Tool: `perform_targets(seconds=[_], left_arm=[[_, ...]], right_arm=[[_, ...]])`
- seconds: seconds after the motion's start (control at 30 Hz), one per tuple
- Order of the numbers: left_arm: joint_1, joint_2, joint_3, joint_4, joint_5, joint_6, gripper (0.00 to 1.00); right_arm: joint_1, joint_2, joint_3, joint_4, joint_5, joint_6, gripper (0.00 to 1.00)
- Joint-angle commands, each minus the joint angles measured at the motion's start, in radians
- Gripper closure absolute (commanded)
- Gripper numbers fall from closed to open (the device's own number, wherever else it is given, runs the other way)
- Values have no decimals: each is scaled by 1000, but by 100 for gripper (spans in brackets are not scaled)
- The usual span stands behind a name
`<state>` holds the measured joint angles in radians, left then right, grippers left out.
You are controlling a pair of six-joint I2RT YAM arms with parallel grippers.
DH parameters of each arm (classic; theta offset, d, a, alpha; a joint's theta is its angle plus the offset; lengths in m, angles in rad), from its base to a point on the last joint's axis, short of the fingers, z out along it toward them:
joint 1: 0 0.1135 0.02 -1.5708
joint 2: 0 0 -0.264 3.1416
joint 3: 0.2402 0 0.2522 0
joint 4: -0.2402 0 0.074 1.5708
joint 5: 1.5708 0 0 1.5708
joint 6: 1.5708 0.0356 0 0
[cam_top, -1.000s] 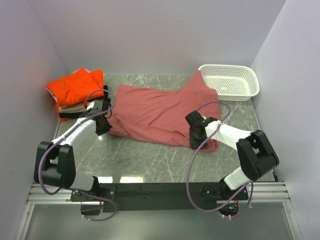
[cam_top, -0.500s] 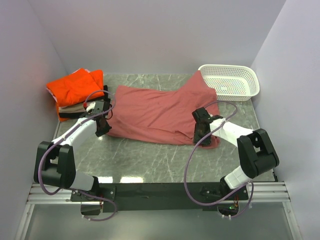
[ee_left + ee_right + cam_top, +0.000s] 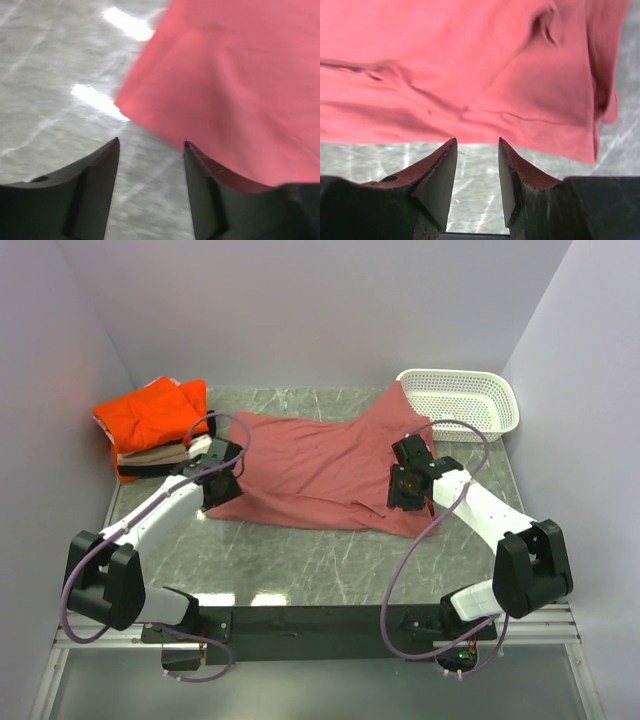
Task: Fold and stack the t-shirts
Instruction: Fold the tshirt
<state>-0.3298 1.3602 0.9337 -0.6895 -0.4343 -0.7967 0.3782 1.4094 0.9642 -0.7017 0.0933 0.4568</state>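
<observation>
A dusty-red t-shirt [image 3: 320, 462] lies spread across the middle of the table. My left gripper [image 3: 222, 482] is at the shirt's left edge. In the left wrist view it [image 3: 151, 142] stands open over bare marble, with the shirt's edge [image 3: 240, 85] just past the right fingertip [image 3: 192, 160]. My right gripper [image 3: 405, 486] hangs over the shirt's lower right part. It [image 3: 477, 141] is open with nothing between the fingers, and the shirt's hem [image 3: 470, 65] lies just beyond the tips. Folded orange [image 3: 150, 412], beige [image 3: 150, 454] and black [image 3: 130, 470] shirts are stacked at the far left.
A white perforated basket [image 3: 462, 405] stands at the back right corner, touching the red shirt's raised sleeve. Walls close in the table on the left, back and right. Bare marble [image 3: 320, 560] runs along the front between the shirt and the arm bases.
My left gripper has opened, let go of the shirt's left edge and shifted slightly right. My right arm has stretched farther back over the shirt's lower right part, its jaws unchanged.
</observation>
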Motion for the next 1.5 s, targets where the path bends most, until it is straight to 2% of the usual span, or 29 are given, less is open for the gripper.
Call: perform_targets(seconds=[0.0, 0.13, 0.2, 0.33, 0.5, 0.7, 0.83, 0.97, 1.23, 1.47], left_arm=[[-124, -16, 88, 16, -52, -68, 38], [-221, 59, 96, 166, 84, -84, 33], [-271, 128, 117, 227, 106, -87, 31], [-330, 278, 194, 268, 132, -62, 29], [-359, 338, 195, 272, 124, -65, 28], [-359, 286, 108, 303, 115, -79, 26], [-360, 249, 57, 315, 121, -93, 25], [-360, 185, 31, 309, 98, -102, 25], [-359, 13, -19, 249, 29, -108, 22], [-350, -30, -68, 196, -17, -128, 20]], right_arm=[[19, 19, 51, -7, -38, -35, 54], [45, 95, 61, 37, -64, -44, 54], [50, 118, 64, 53, -72, -47, 54], [54, 177, 68, 96, -75, -59, 54], [57, 217, 77, 122, -58, -76, 54], [64, 266, 90, 148, -63, -101, 55], [67, 272, 99, 154, -46, -109, 72], [68, 266, 139, 136, -11, -124, 100], [70, 341, 307, 79, 51, -164, 100], [68, 464, 438, 42, 143, -184, 100]])
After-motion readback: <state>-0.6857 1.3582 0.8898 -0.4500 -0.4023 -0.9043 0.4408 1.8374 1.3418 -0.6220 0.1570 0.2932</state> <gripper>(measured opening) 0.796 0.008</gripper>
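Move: The loose fold in the red t-shirt lies about 2 cm ahead of the open right hand, 4 cm to its left and 6 cm below; the shirt's near edge passes some 3 cm behind that hand, 7 cm down, and the white basket is about 26 cm ahead and 14 cm to its right. For the left hand, the near edge's middle stretch lies roughly 17 cm right and 4 cm back, 7 cm below; the clothes stack sits 15 cm left, 17 cm ahead. The right fingers come down about 6 cm and slightly left onto the loose fold, shut on it in a pinch, then draw it some 9 cm forward and about 4 cm up over the shirt. The empty left hand swings about 18 cm right along the near edge, turning some 20 degrees clockwise and dipping, then rises again and eases back left about 4 cm, opening wider. ##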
